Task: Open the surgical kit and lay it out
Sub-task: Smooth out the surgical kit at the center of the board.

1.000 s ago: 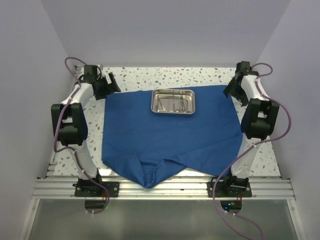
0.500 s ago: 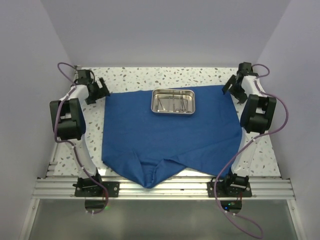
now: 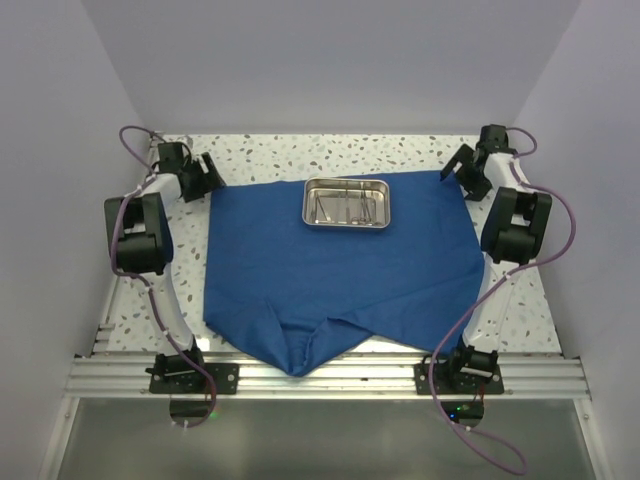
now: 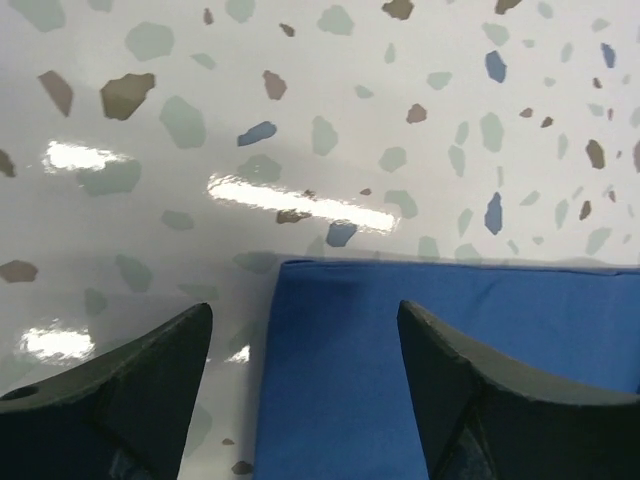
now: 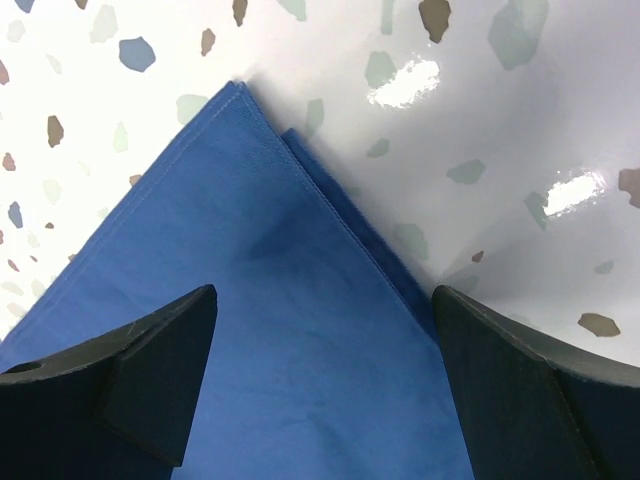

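The surgical kit's royal-blue cloth (image 3: 340, 270) lies spread on the speckled table, its near edge folded into a point at the front rail. A shiny steel tray (image 3: 346, 203) with thin steel instruments in it sits on the cloth's far middle. My left gripper (image 3: 207, 172) is at the cloth's far-left corner (image 4: 300, 275), open, with that corner lying between the fingers (image 4: 130, 390). My right gripper (image 3: 460, 172) hovers at the far-right corner (image 5: 240, 100), open, both fingers (image 5: 530, 390) straddling the cloth (image 5: 300, 330). Neither holds anything.
The speckled tabletop (image 3: 300, 150) shows bare along the back and at both sides of the cloth. Pale walls close in behind and on both sides. An aluminium rail (image 3: 320, 375) with the arm bases runs along the near edge.
Both arms have come down and settled their grippers over the cloth's far corners. The left jaws have narrowed slightly. Cloth and tray have not moved.
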Robot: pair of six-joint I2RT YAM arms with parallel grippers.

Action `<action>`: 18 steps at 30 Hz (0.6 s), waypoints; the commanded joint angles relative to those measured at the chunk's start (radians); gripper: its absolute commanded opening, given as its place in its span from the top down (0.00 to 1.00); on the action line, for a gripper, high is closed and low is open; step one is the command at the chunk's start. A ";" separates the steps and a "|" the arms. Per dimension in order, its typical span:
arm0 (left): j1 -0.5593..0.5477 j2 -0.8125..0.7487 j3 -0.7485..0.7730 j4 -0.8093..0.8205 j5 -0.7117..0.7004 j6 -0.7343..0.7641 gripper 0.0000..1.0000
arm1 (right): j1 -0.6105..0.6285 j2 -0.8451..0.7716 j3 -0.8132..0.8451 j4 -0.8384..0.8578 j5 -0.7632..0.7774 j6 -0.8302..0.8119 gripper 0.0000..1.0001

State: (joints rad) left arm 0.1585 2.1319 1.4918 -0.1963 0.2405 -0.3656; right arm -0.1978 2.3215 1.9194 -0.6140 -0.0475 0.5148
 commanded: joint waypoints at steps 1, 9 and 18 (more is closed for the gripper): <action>-0.013 0.068 -0.053 0.024 0.124 -0.035 0.23 | 0.000 0.048 -0.008 0.049 -0.091 0.008 0.09; -0.059 0.060 -0.096 0.069 0.178 -0.059 0.40 | 0.000 0.072 -0.003 0.066 -0.150 0.016 0.34; -0.103 0.060 -0.134 0.104 0.212 -0.085 0.57 | -0.002 -0.082 -0.146 0.163 0.038 0.048 0.54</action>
State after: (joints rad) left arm 0.0818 2.1448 1.4029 -0.0334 0.4240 -0.4347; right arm -0.2050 2.2974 1.8271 -0.4801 -0.0643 0.5396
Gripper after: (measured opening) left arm 0.431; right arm 0.487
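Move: The surgical kit's far left corner lies almost between my left fingertips, about 2 cm ahead, 1 cm to the left and 1 cm below. Its far right corner is roughly 5 cm ahead of my right hand, 1 cm to the right and 1 cm below. The metal tray on the kit sits about 40 cm right and 6 cm back of my left hand, and some 33 cm left and 6 cm back of my right. With fingertips low on the cloth, I sweep my left hand about 7 cm right towards the tray, turning it some 10 degrees clockwise and dipping its left side, while its fingers close to about half and drag the corner along, gathering it between them. My right hand stays nearly put, creeping forward 1 cm and easing back as its fingers close halfway over the cloth by the right edge, drawing up a small fold. ##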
